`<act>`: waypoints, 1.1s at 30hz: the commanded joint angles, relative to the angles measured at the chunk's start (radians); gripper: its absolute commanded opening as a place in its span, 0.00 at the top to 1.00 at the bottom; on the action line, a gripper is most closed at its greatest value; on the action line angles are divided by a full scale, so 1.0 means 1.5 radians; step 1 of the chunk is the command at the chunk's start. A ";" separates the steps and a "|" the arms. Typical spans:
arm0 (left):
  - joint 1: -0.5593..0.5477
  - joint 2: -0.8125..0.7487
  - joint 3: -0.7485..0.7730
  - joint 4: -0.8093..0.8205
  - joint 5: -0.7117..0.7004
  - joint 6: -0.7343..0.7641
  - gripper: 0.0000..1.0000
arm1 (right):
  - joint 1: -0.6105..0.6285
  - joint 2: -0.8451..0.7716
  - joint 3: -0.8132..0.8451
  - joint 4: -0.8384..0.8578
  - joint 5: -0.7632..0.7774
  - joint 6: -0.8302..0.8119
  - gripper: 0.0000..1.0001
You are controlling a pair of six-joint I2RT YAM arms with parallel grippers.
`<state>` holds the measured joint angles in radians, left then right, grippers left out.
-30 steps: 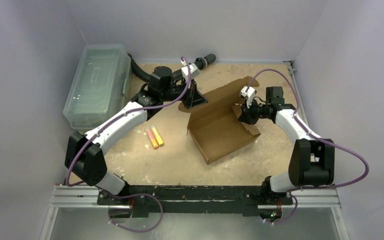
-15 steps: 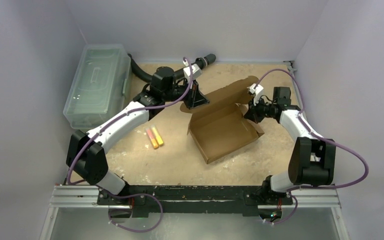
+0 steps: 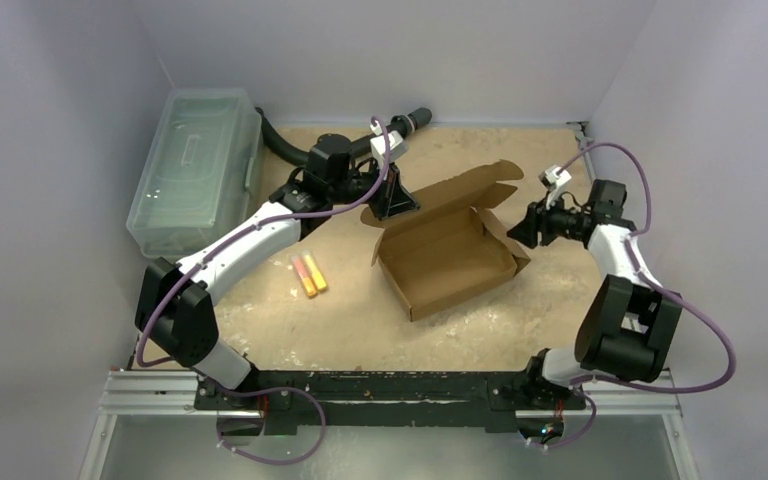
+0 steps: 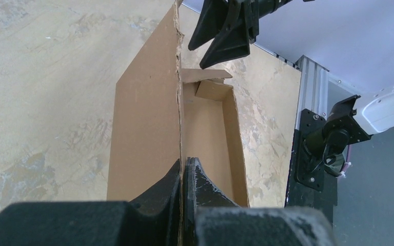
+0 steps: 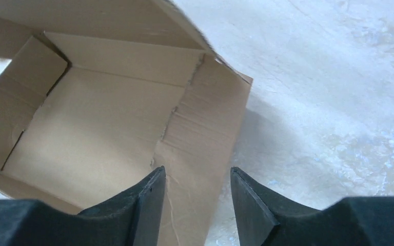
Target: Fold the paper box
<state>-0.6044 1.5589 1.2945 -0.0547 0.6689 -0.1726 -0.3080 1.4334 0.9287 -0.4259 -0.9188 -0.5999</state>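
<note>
The brown paper box (image 3: 447, 257) lies open in the middle of the table, its lid (image 3: 460, 187) raised at the far side. My left gripper (image 3: 392, 206) is shut on the lid's left end; in the left wrist view the cardboard edge (image 4: 179, 102) runs straight between the pinched jaws of the left gripper (image 4: 183, 164). My right gripper (image 3: 522, 227) stands open just off the box's right end. In the right wrist view the right gripper (image 5: 197, 177) hovers over the right wall (image 5: 205, 128), with nothing held.
A clear plastic lidded bin (image 3: 196, 168) stands at the far left. Two orange-yellow markers (image 3: 309, 274) lie left of the box. A black hose (image 3: 405, 124) runs along the back. The metal rail (image 3: 390, 392) borders the near edge.
My right gripper has pulled back to the right, out of the box's right end, and has opened, letting go of the cardboard. The left gripper keeps its hold on the lid.
</note>
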 commanded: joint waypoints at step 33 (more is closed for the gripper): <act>-0.039 -0.008 0.056 -0.005 -0.026 0.001 1.00 | -0.074 0.286 0.128 -0.277 -0.183 -0.081 0.30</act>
<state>-0.6571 1.5589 1.3228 -0.0879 0.6384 -0.1726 -0.4221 2.0182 1.2026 -1.1831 -1.2861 -1.0512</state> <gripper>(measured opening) 0.009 0.696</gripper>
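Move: The right hand hangs half open outside the box's right end wall, whose middle lies about 4 cm to its left, 2 cm back and 7 cm below; the box floor is some 14 cm to its left, 5 cm back and 12 cm down. The raised lid's middle is around 15 cm left, 3 cm ahead and 5 cm above. From the left hand, which pinches that lid, the end wall is about 20 cm right, roughly level fore and aft, and 20 cm below. The right hand sinks nearly 8 cm beside the box's right end wall, edging right at first, then comes back up about 3 cm while drawing back towards its base and left to the wall, its fingers opening further and its wrist rolling and turning some 40 degrees until they point almost straight left, flatter, one on either side of the wall's top edge, though contact there can't be made out. Meanwhile the left hand keeps its pinch on the upright lid and eases it a centimetre or two back and to the right. ##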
